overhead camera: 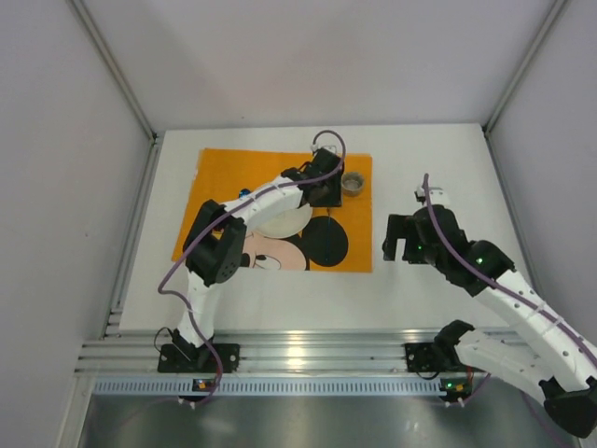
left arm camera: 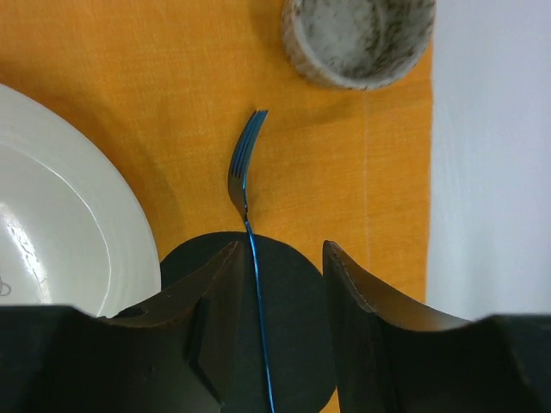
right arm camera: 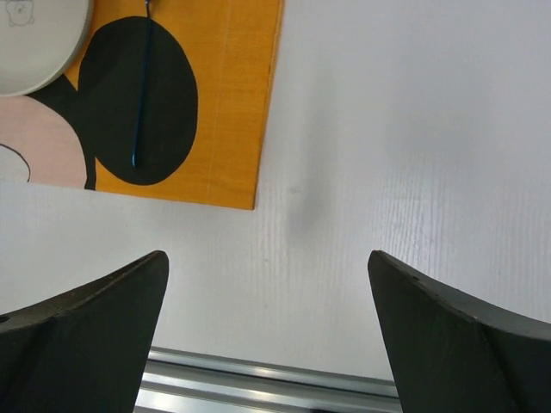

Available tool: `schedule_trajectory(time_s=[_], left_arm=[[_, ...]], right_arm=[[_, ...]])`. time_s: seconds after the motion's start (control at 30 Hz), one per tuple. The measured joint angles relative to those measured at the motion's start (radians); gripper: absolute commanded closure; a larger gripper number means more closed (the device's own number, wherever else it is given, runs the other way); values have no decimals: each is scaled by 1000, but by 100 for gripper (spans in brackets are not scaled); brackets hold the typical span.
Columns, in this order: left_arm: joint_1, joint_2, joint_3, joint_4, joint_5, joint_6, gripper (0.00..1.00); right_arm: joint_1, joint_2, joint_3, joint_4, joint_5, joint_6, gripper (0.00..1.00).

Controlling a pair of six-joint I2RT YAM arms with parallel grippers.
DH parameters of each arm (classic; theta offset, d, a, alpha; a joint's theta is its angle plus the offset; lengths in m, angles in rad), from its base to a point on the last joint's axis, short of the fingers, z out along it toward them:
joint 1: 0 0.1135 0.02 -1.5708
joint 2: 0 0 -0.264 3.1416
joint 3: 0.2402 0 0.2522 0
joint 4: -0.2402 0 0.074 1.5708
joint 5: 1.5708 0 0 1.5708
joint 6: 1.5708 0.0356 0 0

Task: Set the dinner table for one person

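The white dinner table [overhead camera: 429,159] carries an orange cartoon-mouse placemat [overhead camera: 224,177]. On the mat lie a white plate [overhead camera: 280,222], a speckled cup [overhead camera: 353,182] and a thin blue fork [overhead camera: 328,226] on the black ear. My left gripper [overhead camera: 326,203] is open just above the mat. In the left wrist view the fork [left arm camera: 247,172] runs between the jaws of my left gripper [left arm camera: 280,251], close to the left finger, tines toward the cup [left arm camera: 357,39]. My right gripper [overhead camera: 396,245] is open and empty over bare table [right arm camera: 387,129].
In the right wrist view, the mat's near right corner [right arm camera: 232,129], the fork [right arm camera: 142,95] and the plate's rim [right arm camera: 34,34] lie ahead to the left of my right gripper [right arm camera: 267,258]. An aluminium rail [overhead camera: 298,355] runs along the table's near edge. Grey walls enclose the table.
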Motion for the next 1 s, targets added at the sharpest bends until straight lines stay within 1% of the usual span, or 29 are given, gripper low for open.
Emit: schedule_trajectory(time_s=[0.2,0.43,0.57,0.67,0.7,0.8,1.0], left_arm=[[-15,62,4,-77,-10,7,53],[-15,104,5,-90,-10,30,62],[-18,135,26,-94,-8,47,72],[-20,153,46,-94,-10,60,82],[-20,154,49,-96,-9,62,89],[-20,155,51,-97,-9,72,100],[-20,155,66,-122,-10,82,100]], right_arm=[[-57,-72,-2,-45,5,11,0],[-76,-28,-2,-57,0,10,0],[-79,2,-2,-57,-8,8,0],[-85,16,-2,-56,-13,6,0],[-87,21,-2,-56,-14,5,0],[-90,43,-1,-54,-20,-1,0],[-91,74,0,-48,-38,-4,0]])
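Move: The fork's middle is about 5 cm back, 1 cm left and 7 cm below the half-open left hand, its neck nearer under the fingers. From the same hand the plate's middle is about 2 cm ahead and 16 cm left, and the cup some 8 cm ahead and 7 cm right, both below it. From the right hand the fork is roughly 16 cm ahead, 19 cm left and 16 cm lower. Straight down for the most part, about 7 cm with some 2 cm back, the left hand sinks onto the fork between plate and cup, tipping its fingers steeper by some 10 degrees. Near the bottom it settles and shuts its half-open fingers across the handle just behind the fork's head, beginning a pinch. The open right hand only drifts a little right, then dips over bare table. ##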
